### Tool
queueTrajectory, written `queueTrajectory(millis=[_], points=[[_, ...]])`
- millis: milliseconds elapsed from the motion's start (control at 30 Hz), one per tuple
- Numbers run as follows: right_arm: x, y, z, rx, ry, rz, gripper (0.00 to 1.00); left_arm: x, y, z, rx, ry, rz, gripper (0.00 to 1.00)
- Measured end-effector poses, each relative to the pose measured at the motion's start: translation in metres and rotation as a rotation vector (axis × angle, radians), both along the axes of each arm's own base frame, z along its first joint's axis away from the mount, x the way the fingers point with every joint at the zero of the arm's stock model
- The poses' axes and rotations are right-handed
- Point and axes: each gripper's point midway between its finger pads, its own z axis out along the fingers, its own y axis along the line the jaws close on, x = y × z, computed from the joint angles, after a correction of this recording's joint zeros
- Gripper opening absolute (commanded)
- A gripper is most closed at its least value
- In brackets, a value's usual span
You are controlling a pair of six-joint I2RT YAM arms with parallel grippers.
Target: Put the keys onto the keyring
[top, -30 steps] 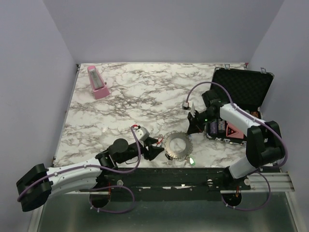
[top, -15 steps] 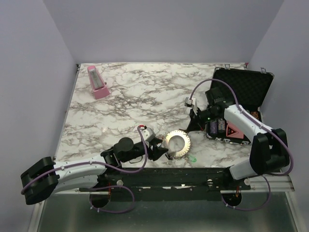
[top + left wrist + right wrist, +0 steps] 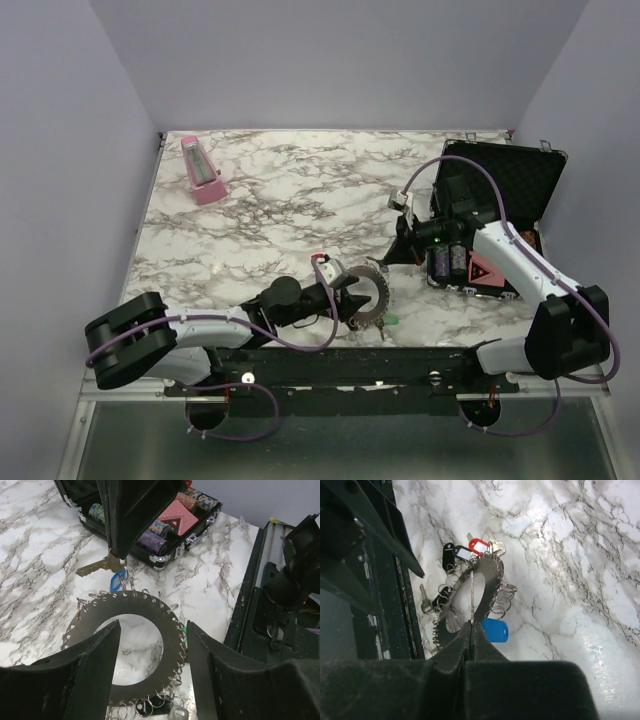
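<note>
The keyring [image 3: 172, 645] is a flat grey toothed disc with small wire loops along its rim, hanging tilted in the air near the table's front edge [image 3: 372, 292]. My left gripper [image 3: 150, 675] is open, one finger over the ring's left side and the other beside its right rim. Just past the ring's far edge, my right gripper [image 3: 399, 252] is shut on a key [image 3: 92, 569]. A blue tag [image 3: 494, 630] hangs under that key. On the ring's rim sit keys with a red tag [image 3: 476, 545] and a black tag [image 3: 449, 555]. A green tag [image 3: 390, 320] is by the ring.
An open black case [image 3: 500, 195] with stacked chips and a red card pack [image 3: 179, 517] stands at the right, close behind the right gripper. A pink object [image 3: 203, 172] stands at the far left. The black rail [image 3: 260, 605] borders the table's front.
My left arm has slid right until its open fingers straddle the keyring. The right gripper, still shut on the key, has shifted slightly back and its arm has swung outward.
</note>
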Motion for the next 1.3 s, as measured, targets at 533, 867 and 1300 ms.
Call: queueTrajectory(millis=[533, 867, 1300], points=[[-0.003, 0.013, 0.032, 0.121, 0.033, -0.026, 0.01, 0.022, -0.006, 0.013, -0.013, -0.103, 0.087, 0.58], [-0.006, 0.016, 0.038, 0.148, 0.039, -0.011, 0.01, 0.03, -0.011, 0.003, 0.051, -0.223, 0.081, 0.55], [-0.008, 0.017, 0.043, 0.163, 0.028, -0.003, 0.0, 0.039, -0.025, 0.011, 0.045, -0.262, 0.084, 0.42]])
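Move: The right fingers hold the key, with the keyring disc hanging tilted beneath it. From the empty left hand, the disc's upper rim with its small rings is about 6 cm ahead, 4 cm right and 4 cm lower; the key is some 8 cm ahead, 4 cm right and 1 cm lower, the blue tag 3 cm below the key. From the right hand that rim is roughly 2 cm back and 3 cm below. The right hand keeps its shut grip on the key and lifts it about 4 cm, quickly at first and then easing, drifting slightly left as its fingers tip up a little out of their downward slant. The left hand works forward and to its right, some 4 cm out, towards the small rings and upper rim under the key, pausing midway while it rolls about 15 degrees so its forward side comes up, then narrows its still-parted fingers by roughly a third around that spot without visibly pinching anything. ##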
